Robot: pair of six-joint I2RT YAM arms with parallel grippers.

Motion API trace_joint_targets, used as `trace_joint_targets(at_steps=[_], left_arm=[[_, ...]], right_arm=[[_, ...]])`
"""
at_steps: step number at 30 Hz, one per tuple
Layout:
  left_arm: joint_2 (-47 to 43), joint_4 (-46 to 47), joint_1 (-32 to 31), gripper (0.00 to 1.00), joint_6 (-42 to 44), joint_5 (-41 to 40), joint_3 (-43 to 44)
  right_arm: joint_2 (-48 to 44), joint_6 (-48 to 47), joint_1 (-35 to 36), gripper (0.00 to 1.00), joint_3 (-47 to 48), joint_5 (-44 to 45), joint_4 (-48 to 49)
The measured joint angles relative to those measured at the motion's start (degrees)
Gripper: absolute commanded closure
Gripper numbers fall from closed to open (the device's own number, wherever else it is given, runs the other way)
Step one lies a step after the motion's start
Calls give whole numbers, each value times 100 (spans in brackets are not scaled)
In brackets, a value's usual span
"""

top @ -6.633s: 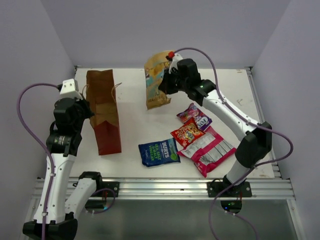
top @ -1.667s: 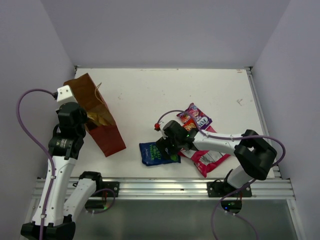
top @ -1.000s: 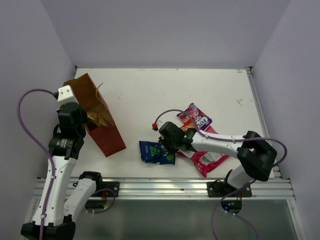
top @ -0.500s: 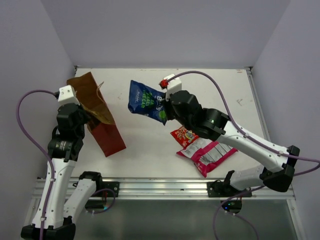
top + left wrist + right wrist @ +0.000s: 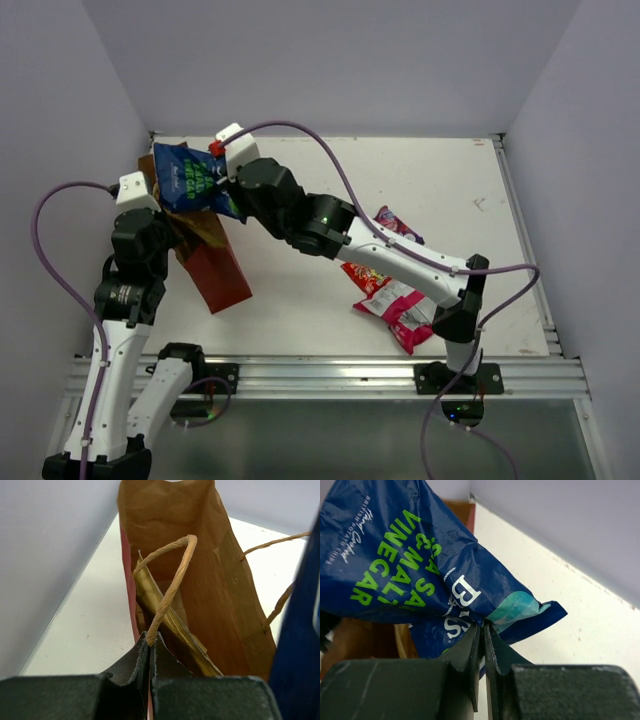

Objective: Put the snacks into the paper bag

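The paper bag (image 5: pixel 215 270) stands tilted at the table's left, red-brown outside and kraft brown inside (image 5: pixel 210 565). My left gripper (image 5: pixel 150 639) is shut on its near string handle (image 5: pixel 172 580), holding the mouth open; from above, the left gripper (image 5: pixel 168 228) sits at the bag's left rim. A tan chips bag (image 5: pixel 172 622) lies inside. My right gripper (image 5: pixel 484 627) is shut on a corner of the dark blue packet (image 5: pixel 405 565). That blue packet (image 5: pixel 190 178) hangs over the bag's mouth, with the right gripper (image 5: pixel 236 192) at its right end.
Red packet (image 5: pixel 372 280) and pink-and-silver packet (image 5: pixel 408 308) lie overlapping right of centre, under my right arm. A purple packet (image 5: pixel 392 222) shows partly behind that arm. Walls close in the back, left and right. A metal rail (image 5: pixel 330 375) runs along the near edge.
My right arm has carried the dark blue packet from the table's middle up and left until it hangs over the bag's mouth. The left gripper has kept its hold on the handle.
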Motion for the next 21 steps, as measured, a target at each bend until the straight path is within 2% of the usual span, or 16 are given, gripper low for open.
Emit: trace_joint_targets(at_steps=[6,9,21], left_arm=[[-90,-87,0,100,-4,-160,7],[-96,-133,0,100,-4,-205,7],[-107,-155,0,100,-4,-275,7]], right_arm=[[898,-350,149,92,1797,61,240],[1130,-361,170,92,2293,11,492],[1888,271,170,93,2197,-706,1270]])
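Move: The right hand holds the blue snack packet; the paper bag's open mouth lies roughly 8 cm to its left, 4 cm back and 9 cm below. The tan snack packet already inside stands some 6 cm left, 8 cm back and 20 cm down from the right hand. For the left hand, pinching the bag's near-left rim, the mouth's middle is about 6 cm ahead and 5 cm right, a couple of centimetres lower. Right hand carries blue packet about 11 cm left over the bag's mouth, rising then dipping; left still pinches rim. ##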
